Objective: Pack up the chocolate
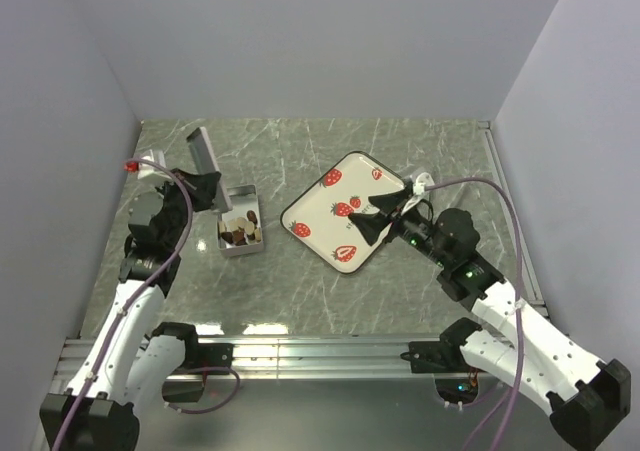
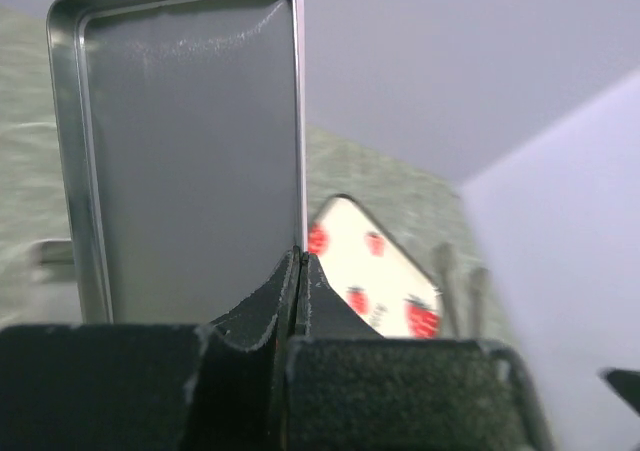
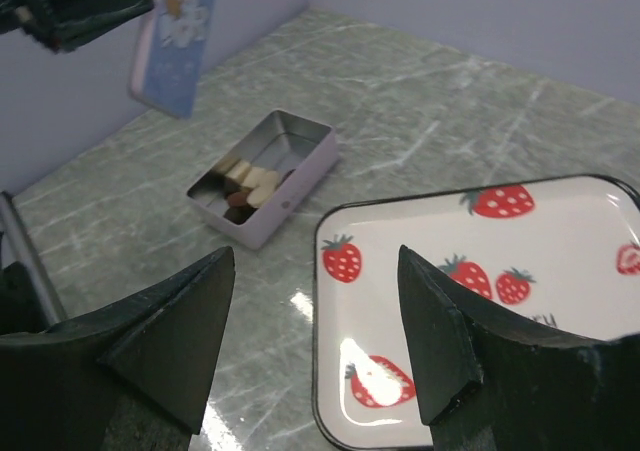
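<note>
Several dark brown and cream chocolate pieces [image 1: 240, 228] lie in a small open silver tin [image 1: 243, 200] left of the table's centre; the pieces also show in the right wrist view [image 3: 245, 184]. My left gripper [image 1: 205, 184] is shut on the tin's flat lid [image 1: 203, 151] and holds it upright in the air behind the tin. In the left wrist view the lid's bare metal inside [image 2: 190, 151] faces the camera, with the gripper [image 2: 299, 261] pinching its edge. My right gripper [image 1: 378, 217] is open and empty over the strawberry plate [image 1: 320, 199], as the right wrist view [image 3: 316, 271] shows.
The white square plate [image 3: 580, 251] with printed red strawberries holds no candy. White walls close in the left, back and right sides. A metal rail [image 1: 300, 349] runs along the near edge of the table.
</note>
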Controlling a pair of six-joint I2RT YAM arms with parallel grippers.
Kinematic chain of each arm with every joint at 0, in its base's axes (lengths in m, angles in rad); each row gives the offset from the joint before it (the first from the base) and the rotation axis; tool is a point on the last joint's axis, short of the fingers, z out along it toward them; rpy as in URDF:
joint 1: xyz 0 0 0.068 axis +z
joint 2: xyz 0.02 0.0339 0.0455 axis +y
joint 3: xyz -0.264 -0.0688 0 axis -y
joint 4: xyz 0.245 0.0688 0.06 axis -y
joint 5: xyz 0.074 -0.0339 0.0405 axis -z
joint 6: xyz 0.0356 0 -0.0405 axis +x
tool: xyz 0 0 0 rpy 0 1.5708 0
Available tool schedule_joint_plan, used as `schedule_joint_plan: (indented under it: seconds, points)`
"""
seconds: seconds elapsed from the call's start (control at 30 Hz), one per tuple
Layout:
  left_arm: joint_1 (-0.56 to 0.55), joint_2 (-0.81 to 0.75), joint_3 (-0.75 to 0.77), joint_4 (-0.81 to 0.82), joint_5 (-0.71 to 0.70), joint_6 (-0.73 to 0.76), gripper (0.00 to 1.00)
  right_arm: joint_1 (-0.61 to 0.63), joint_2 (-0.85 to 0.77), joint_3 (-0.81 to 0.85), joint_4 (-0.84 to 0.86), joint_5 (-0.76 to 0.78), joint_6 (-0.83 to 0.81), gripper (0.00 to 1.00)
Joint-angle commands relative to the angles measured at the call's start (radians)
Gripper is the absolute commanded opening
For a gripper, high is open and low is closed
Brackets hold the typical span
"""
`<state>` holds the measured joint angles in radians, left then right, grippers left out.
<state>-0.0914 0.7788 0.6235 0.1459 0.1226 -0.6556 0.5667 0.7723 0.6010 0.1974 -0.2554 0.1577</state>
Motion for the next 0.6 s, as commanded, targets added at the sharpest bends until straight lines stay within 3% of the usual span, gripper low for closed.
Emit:
schedule_joint_plan:
  seconds: [0.0, 0.23, 0.37, 0.57]
  points:
    - [-0.082, -0.001, 0.071, 0.129, 0.083, -0.081, 0.01, 0.089, 0.004, -0.007, 0.114, 0.041, -0.076, 0.73]
    - [-0.275, 0.057, 0.085, 0.256, 0.019, -0.133, 0.01, 0.307, 0.008, -0.059, 0.256, 0.215, -0.149, 0.73]
    - [-0.404, 0.100, 0.076, 0.381, -0.035, -0.156, 0.01, 0.424, 0.056, -0.086, 0.355, 0.393, -0.237, 0.73]
    - [-0.504, 0.168, 0.058, 0.510, -0.078, -0.202, 0.01, 0.551, 0.140, -0.110, 0.516, 0.538, -0.326, 0.73]
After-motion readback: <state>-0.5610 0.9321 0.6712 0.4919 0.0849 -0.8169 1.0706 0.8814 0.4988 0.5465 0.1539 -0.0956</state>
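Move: The left hand already grips the metal lid by its long edge, high over the table; the open right gripper lies about 31 cm to its right, 6 cm nearer the base and roughly level. The chocolate box sits about 7 cm ahead, 4 cm right and 26 cm below this hand. From the right hand the lid is some 34 cm left and 8 cm ahead; the strawberry tray is about 15 cm ahead, 4 cm left and 26 cm below. Still pinching the lid's edge, the left hand sweeps it about 15 cm to the right towards the right gripper, rising some 6 cm and drawing slightly back while turning roughly 25 degrees clockwise. The right hand comes to meet it, about 8 cm left and 5 cm back, tilting its fingertips up; its fingers stay open and touch nothing yet. ##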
